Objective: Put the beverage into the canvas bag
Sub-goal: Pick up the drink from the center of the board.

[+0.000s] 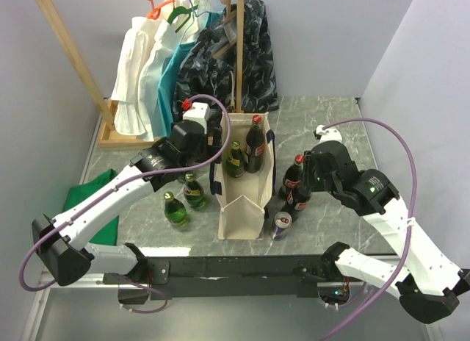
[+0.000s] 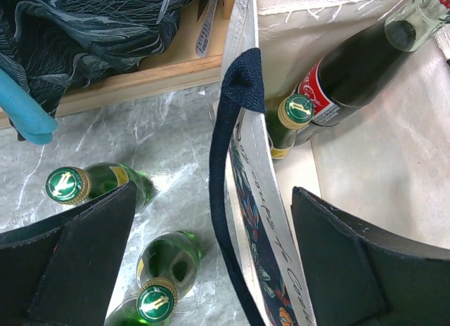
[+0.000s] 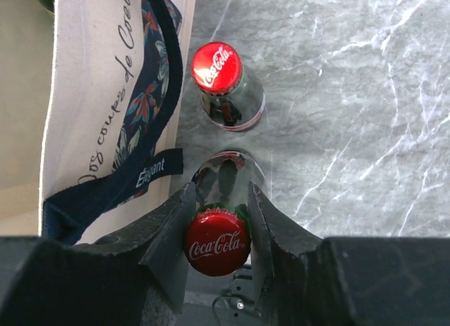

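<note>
The canvas bag (image 1: 242,209) stands open mid-table, cream with navy handles, holding a green bottle (image 1: 235,161) and a cola bottle (image 1: 255,146). Just right of it stand two red-capped cola bottles. My right gripper (image 3: 219,220) is shut on the nearer cola bottle (image 3: 218,243), with a finger on each side of its neck under the cap. The other cola bottle (image 3: 216,67) stands free beyond it. My left gripper (image 2: 212,192) is open and straddles the bag's left wall (image 2: 274,199) and navy handle (image 2: 228,164).
Three green bottles (image 1: 194,190) (image 1: 175,209) stand left of the bag. A can (image 1: 280,225) sits by its front right corner. A wooden clothes rack (image 1: 235,54) with hanging garments fills the back. A green cloth (image 1: 95,201) lies at the left edge.
</note>
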`<state>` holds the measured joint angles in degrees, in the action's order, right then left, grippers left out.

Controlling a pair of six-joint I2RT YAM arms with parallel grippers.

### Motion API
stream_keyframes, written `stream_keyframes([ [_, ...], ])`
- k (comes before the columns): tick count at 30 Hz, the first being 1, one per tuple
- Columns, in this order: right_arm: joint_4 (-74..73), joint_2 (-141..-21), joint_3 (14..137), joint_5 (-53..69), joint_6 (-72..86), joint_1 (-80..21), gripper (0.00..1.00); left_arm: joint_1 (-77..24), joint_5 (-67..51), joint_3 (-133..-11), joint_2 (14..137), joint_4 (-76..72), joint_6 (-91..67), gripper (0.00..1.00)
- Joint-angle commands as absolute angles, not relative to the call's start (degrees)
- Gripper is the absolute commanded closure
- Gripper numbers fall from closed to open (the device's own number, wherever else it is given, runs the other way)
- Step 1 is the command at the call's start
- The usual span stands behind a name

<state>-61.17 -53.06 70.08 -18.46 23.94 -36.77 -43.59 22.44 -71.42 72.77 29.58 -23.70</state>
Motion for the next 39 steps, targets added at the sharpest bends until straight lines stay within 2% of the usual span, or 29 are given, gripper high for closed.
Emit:
stream_keyframes([
  [1, -59.68, -52.21, 73.65, -19.25, 25.49, -36.74, 1.00, -43.77, 23.64, -71.54, 70.93, 28.56, -23.82, 0.04],
  [39, -67.50, -55.28, 91.67, -25.49, 22.85, -36.74, 1.00, -43.77, 22.94, -71.81, 70.75, 29.27, -23.20, 0.04],
])
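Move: The near Coke bottle is already pinched by its neck in the right hand, its middle about 8 cm straight below. The canvas bag's middle lies some 14 cm to that hand's left, 4 cm ahead and 10 cm lower. The other Coke bottle stands roughly 7 cm ahead and 2 cm left, the can 6 cm back and 4 cm left, 12 cm down. From the left hand, the bag's middle is about 7 cm right, 5 cm back and 9 cm below. The near Coke bottle is drawn a centimetre or so back at first, then lifted by the right hand about 5 cm straight up off the marble while easing some 2.5 cm to the right, away from the bag and clear of the other Coke bottle. The fingers keep their pinch on the neck, and the wrist hardly turns. ##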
